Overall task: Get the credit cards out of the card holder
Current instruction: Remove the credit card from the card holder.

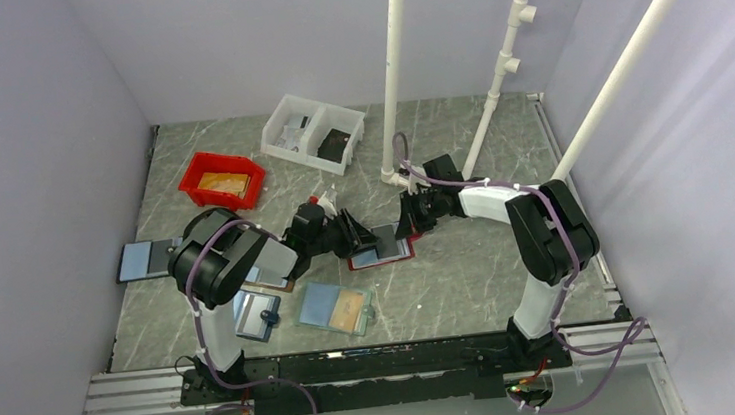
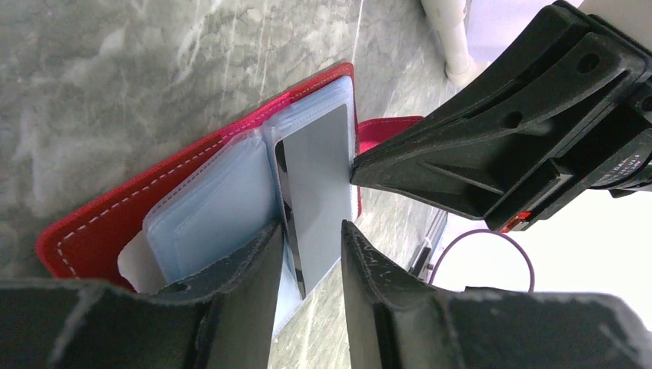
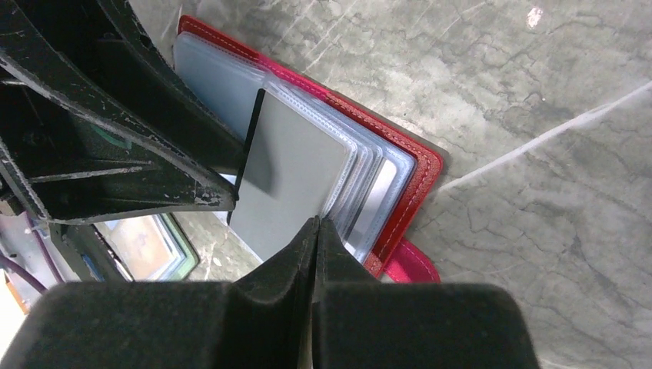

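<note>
The red card holder [image 1: 380, 258] [image 2: 92, 234] [image 3: 421, 177] lies open on the marble table, its clear sleeves fanned out and its pink tab [image 3: 413, 267] showing at one side. A grey credit card [image 2: 319, 181] [image 3: 296, 173] stands tilted up out of the sleeves. My right gripper [image 3: 317, 222] [image 1: 408, 226] is shut, its tips pinched on the card's outer edge. My left gripper [image 2: 311, 227] [image 1: 350, 231] is open and straddles the card's other end. Its left finger [image 2: 246, 265] rests on the sleeves. Any other cards are hidden in the sleeves.
A teal holder with an orange card [image 1: 335, 308], a brown holder [image 1: 257, 312] and another flat holder [image 1: 147, 259] lie near the left arm. A red bin [image 1: 223, 180] and a white bin [image 1: 312, 134] stand behind. White pipes [image 1: 392, 75] rise at the back right.
</note>
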Available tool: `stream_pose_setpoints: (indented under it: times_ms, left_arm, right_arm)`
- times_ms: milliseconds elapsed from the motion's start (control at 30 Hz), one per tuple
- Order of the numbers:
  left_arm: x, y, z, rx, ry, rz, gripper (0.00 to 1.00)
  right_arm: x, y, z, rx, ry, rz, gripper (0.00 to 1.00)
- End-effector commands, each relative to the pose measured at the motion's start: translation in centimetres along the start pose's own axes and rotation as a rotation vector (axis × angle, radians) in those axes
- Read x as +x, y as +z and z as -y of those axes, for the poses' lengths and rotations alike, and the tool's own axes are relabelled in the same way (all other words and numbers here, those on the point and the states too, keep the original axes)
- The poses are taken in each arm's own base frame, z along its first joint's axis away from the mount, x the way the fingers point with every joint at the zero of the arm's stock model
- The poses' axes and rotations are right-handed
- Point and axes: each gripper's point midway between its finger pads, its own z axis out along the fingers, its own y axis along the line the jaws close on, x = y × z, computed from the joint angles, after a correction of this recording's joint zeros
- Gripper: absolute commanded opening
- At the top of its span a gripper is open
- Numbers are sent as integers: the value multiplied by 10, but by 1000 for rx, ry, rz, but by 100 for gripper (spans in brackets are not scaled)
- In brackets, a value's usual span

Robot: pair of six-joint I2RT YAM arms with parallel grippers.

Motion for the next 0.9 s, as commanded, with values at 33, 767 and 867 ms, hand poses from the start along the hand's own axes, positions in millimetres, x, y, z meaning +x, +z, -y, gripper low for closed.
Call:
stream_pose_setpoints:
  times_ms: [33, 767, 867]
  left_arm:
    - [8, 0, 1, 25, -1, -18, 36]
    - [-2, -30, 20, 147, 71, 18, 0]
    - [-2, -34, 23, 141, 107, 15, 0]
  right_arm:
    - [9, 10, -23, -84, -19, -54, 0]
    - [0, 4, -28, -74, -81, -36, 23]
    - [-5, 0, -34, -95, -99, -15, 26]
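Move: The grey card in its clear sleeve has its middle about 3 cm to the left gripper's right, 1 cm ahead and 1 cm below it; its left edge is right at the open fingers. The green card holder lies some 11 cm left of the left gripper and 13 cm back, and the white pipe corner about 14 cm ahead and 4 cm right. From the right gripper, the card's middle is roughly 3 cm left, 1 cm ahead and 1 cm below. Shut the left gripper on the card's left edge, sinking slightly, then draw it about 2 cm left and 1.5 cm back, rising about 1 cm at the end. Keep the closed right fingertips at the card's right edge while the left fingers pinch, then open them about a quarter and follow about 2 cm to the left. ##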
